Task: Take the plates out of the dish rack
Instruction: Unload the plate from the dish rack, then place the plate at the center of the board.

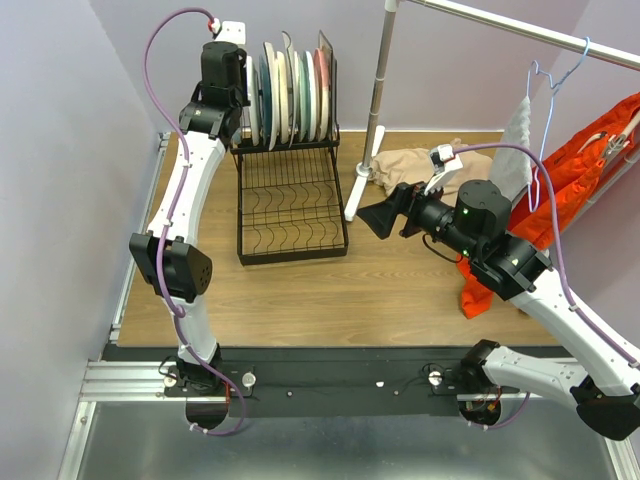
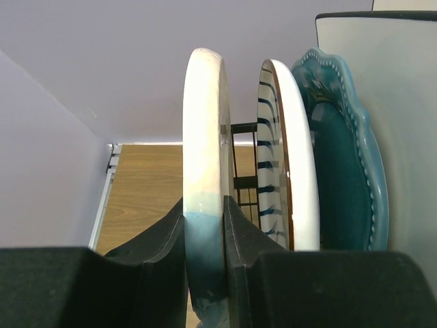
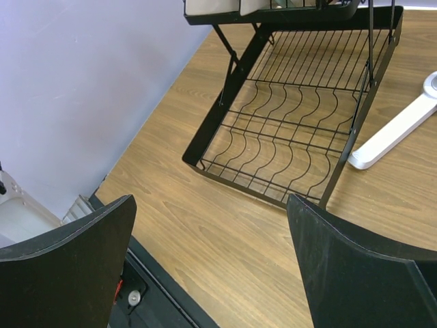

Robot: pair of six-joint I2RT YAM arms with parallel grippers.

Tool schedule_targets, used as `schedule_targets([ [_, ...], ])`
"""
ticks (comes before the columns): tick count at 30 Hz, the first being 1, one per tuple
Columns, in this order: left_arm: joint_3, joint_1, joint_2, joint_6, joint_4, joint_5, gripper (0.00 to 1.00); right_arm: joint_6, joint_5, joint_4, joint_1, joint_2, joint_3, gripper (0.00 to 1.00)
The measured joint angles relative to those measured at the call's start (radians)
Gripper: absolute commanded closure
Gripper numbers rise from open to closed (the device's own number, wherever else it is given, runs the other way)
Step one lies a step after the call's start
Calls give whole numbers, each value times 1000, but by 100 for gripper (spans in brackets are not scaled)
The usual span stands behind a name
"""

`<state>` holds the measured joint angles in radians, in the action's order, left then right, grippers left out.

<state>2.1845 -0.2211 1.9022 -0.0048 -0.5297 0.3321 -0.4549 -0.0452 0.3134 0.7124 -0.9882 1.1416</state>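
The black wire dish rack stands at the back left of the wooden table. Several plates stand on edge in its upper basket. My left gripper is at the left end of the row. In the left wrist view it is shut on the rim of the cream-blue plate. Beside that plate stand the striped plate, the teal scalloped plate and a square plate. My right gripper is open and empty, right of the rack. Its view shows the rack's lower tray with nothing in it.
The metal clothes-rail stand rises just right of the rack, and its white foot lies beside the lower tray. A beige cloth, an orange garment and a wire hanger are at the right. Purple walls close in at left and back.
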Motion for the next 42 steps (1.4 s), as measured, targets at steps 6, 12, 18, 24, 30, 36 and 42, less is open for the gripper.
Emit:
schedule_targets([
  [6, 6, 26, 0, -20, 5, -43, 100, 0, 5, 0, 0, -5, 0, 0],
  [12, 16, 44, 0, -30, 3, -100, 100, 0, 5, 0, 0, -24, 2, 0],
  [18, 17, 42, 0, -29, 3, -117, 100, 0, 5, 1, 0, -28, 7, 0],
  [24, 20, 22, 0, -14, 2, -87, 100, 0, 5, 1, 0, -32, 24, 0],
  [30, 99, -22, -2, 49, 5, -66, 100, 0, 5, 1, 0, -23, 24, 0],
  [36, 133, -65, -47, 114, 75, -58, 100, 0, 5, 1, 0, -16, 24, 0],
  [42, 132, -61, -68, 140, 83, -31, 100, 0, 5, 2, 0, -11, 24, 0],
])
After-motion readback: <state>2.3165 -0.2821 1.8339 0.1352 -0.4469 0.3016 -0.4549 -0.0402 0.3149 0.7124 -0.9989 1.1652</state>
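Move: The teal-and-cream plate is already pinched by its near rim in the left fingers, its middle about 8 cm ahead of and 2 cm below that hand. At about the same depth and height, the striped white plate stands roughly 4 cm to the hand's right, the blue dish about 7 cm right and the cream plate some 10 cm right. From the right hand the teal-and-cream plate lies about 36 cm ahead and 34 cm left, roughly level. After a small sway of under 1 cm to the left and back right past where it began, the left hand lifts quickly, about 11 cm up, easing back some 3 cm towards the base and ending a little to the right. The fingers keep their pinch on the plate's near rim while the wrist tips them up about 15 degrees, raising the plate from its place at the left end of the rack. ##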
